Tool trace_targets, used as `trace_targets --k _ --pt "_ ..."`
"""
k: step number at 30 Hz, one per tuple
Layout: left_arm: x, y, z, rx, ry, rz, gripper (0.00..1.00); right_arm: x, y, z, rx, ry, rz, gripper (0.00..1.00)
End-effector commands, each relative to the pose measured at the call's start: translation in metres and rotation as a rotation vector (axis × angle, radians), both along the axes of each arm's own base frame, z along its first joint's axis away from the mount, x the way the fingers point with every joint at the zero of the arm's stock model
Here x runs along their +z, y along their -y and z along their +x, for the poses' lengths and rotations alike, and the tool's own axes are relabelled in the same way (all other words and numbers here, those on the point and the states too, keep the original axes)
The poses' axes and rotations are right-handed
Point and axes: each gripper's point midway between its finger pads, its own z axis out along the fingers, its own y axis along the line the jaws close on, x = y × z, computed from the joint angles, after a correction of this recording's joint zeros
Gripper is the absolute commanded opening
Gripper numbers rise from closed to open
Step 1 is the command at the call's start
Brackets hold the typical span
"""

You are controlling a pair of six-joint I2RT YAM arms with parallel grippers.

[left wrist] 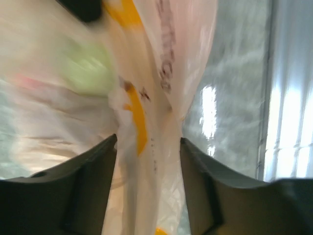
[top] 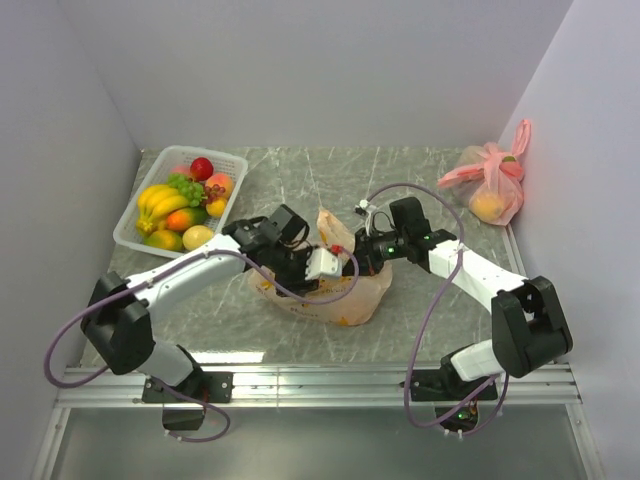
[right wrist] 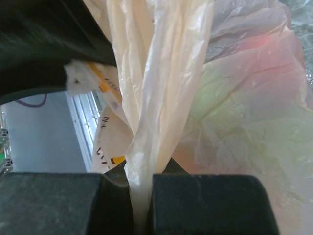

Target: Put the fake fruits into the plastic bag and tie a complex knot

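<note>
The peach-orange plastic bag (top: 345, 295) lies mid-table between both arms, with one handle end (top: 330, 225) standing up. Green and reddish fake fruits (right wrist: 234, 107) show through its film. More fake fruits (top: 180, 205) fill the white basket at the left. My left gripper (top: 322, 268) (left wrist: 148, 142) is half open, and a loose band of the bag's plastic (left wrist: 146, 161) hangs between its fingers. My right gripper (top: 362, 258) (right wrist: 142, 176) is shut on a twisted strand of the bag's handle (right wrist: 151, 112). The knot is out of view.
The white basket (top: 135, 235) stands at the back left near the left wall. A tied pink bag (top: 490, 185) with a yellow fruit inside sits at the back right by the right wall. A metal rail (top: 320, 380) runs along the near edge.
</note>
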Motion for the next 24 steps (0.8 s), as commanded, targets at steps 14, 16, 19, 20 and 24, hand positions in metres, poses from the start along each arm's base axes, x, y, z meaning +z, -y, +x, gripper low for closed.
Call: trace_targets --k 14,16,19,20,24 --pt "0.183 -0.094 0.046 0.618 -0.037 -0.564 0.80 0.022 -0.020 0.007 0.025 0.059 0.035 0.00" --pt "0.169 -0.093 0.030 0.528 -0.060 -0.546 0.85 0.021 -0.021 0.007 0.032 0.057 0.032 0.00" --pt "0.144 -0.095 0.018 0.449 -0.058 -0.501 0.91 0.022 -0.022 0.008 0.039 0.060 0.027 0.00" --pt "0.134 -0.097 0.015 0.428 -0.058 -0.475 0.91 0.022 -0.022 0.007 0.042 0.056 0.026 0.00" --pt "0.101 -0.103 0.008 0.291 -0.037 -0.379 0.98 0.021 -0.021 0.008 0.056 0.074 0.017 0.00"
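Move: About 9 cm to the left hand's left, barely 1 cm farther out and some 8 cm below it, lies the bag's loose left end. The right hand's gathered bag grip is roughly 9 cm to the left hand's right, 4 cm ahead and 1 cm higher. The bag's standing handle rises about 11 cm ahead and 4 cm right, nearly level in height. From the right hand, the bag's left end is about 20 cm left, 3 cm back and 9 cm below. Coming free of the bag strip between its already half-open fingers, the left hand shoots up some 23 cm, swings left and a little forward, then sinks back about 12 cm to hang above the bag's left end. Its fingers spread wide while the wrist swings counter-clockwise and tilts flatter, pointing rightward. The right hand keeps its shut grip on the gathered plastic. ##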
